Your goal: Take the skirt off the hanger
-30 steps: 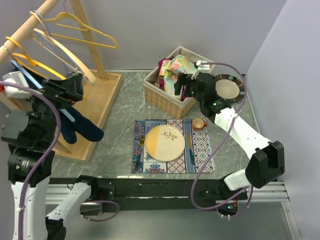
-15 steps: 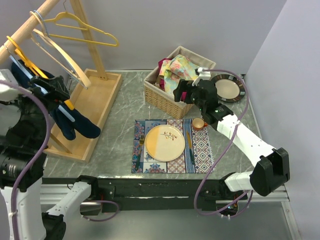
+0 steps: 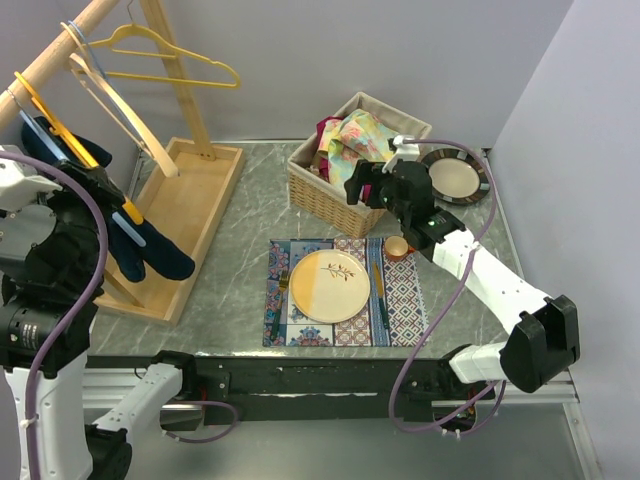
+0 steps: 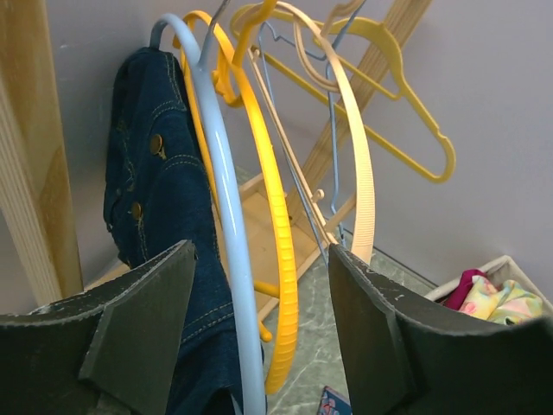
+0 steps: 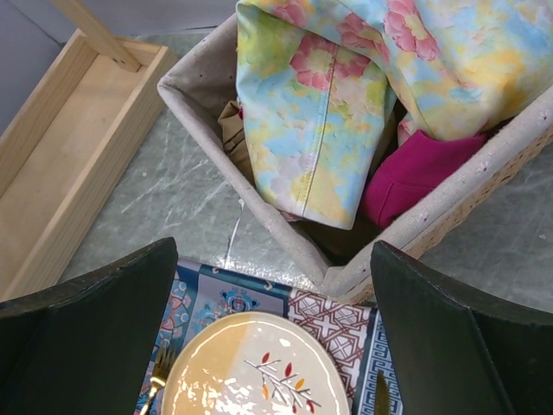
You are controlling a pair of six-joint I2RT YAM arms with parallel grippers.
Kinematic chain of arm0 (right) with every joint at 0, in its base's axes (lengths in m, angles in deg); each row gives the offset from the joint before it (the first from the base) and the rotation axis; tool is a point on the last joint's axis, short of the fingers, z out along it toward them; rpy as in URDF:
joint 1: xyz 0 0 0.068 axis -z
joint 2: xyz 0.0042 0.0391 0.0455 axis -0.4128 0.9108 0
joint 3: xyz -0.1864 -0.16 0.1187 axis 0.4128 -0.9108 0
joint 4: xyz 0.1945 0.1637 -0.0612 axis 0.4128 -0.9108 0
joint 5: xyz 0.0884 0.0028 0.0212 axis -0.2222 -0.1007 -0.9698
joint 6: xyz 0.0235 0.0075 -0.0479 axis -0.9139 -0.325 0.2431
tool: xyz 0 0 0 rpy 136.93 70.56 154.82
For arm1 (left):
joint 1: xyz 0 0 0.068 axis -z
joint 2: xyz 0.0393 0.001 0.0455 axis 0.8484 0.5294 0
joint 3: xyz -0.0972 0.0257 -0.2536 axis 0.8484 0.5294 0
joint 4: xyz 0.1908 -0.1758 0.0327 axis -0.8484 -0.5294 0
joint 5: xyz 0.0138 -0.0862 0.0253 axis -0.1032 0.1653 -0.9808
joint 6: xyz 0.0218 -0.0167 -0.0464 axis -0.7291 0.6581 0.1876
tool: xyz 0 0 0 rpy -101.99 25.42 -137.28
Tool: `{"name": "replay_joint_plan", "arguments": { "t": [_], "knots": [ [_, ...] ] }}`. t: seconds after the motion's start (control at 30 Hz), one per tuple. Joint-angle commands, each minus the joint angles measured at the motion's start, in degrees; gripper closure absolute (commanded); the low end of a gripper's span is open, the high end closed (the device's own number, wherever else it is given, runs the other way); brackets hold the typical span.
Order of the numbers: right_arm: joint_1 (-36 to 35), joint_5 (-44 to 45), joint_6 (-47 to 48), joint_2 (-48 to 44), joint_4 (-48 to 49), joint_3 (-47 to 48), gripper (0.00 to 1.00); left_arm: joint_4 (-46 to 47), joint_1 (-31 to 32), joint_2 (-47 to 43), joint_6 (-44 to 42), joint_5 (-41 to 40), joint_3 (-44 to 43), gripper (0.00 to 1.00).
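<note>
A dark denim skirt point(image 3: 158, 258) hangs on a light-blue hanger point(image 3: 133, 226) from the wooden rail at the far left. In the left wrist view the skirt point(image 4: 160, 199) drapes over the left arm of that hanger point(image 4: 226, 242), with a yellow hanger point(image 4: 275, 259) right beside it. My left gripper point(image 4: 259, 337) is open, and both of these hanger arms run between its jaws without touching the pads. The skirt fabric lies against the left finger point(image 4: 143, 328). My right gripper point(image 3: 365, 185) is open and holds nothing, hovering between the basket and the placemat.
A wooden rack with a tray base point(image 3: 190, 210) carries cream and yellow hangers point(image 3: 170, 75). A wicker basket point(image 3: 325, 198) full of clothes stands mid-table. In front lie a patterned placemat point(image 3: 400, 310) with a plate point(image 3: 330, 285) and cutlery, a small cup point(image 3: 398, 247) and a dark-rimmed plate point(image 3: 455, 175).
My left arm has drawn back to the left with the hanger and skirt swinging along, and its jaws have narrowed around the hanger arms. The right gripper shifted slightly back toward me.
</note>
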Motion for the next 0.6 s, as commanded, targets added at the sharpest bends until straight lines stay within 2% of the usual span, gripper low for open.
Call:
{"name": "replay_joint_plan", "arguments": {
  "t": [0.0,0.13,0.27,0.57],
  "knots": [
    [-1.1,1.6,0.2,-0.5,-0.1,2.5,0.0,-2.1,0.0,2.1,-0.6,-2.2,-1.8,0.34],
    [-1.3,1.7,0.4,-0.9,-0.1,2.5,0.0,-4.5,0.0,5.0,0.9,-6.1,-3.3,0.4],
    [-1.6,1.7,0.1,-2.1,1.6,0.6,0.0,-2.5,0.0,5.3,0.4,-5.5,-0.9,0.45],
    [-3.1,3.0,0.4,-1.9,1.6,1.2,0.0,-2.6,0.0,5.1,1.3,-8.4,1.3,0.67]
  ]
}}
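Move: The light-blue hanger's lower arm, which my left hand is going for, lies some 4 cm ahead, 1 cm to the left and 3 cm below it. The yellow hanger's arm runs 2 cm to the right of that and level with it. The denim skirt hangs about 7 cm ahead and 6 cm left of my left hand, 12 cm lower; the pale wooden hanger is 10 cm ahead and 7 cm right, slightly higher. From my right hand the light-blue arm is roughly 45 cm left, 12 cm back and 20 cm up. I sink my left hand about 4 cm while easing it some 3 cm forward, in towards the lower arm of the light-blue hanger, and let the wrist tip down about 10 degrees, turning slightly counter-clockwise. On the way my fingers close from over half open to about a third, narrowing around the light-blue and yellow arms; a firm pinch can't be made out yet. ##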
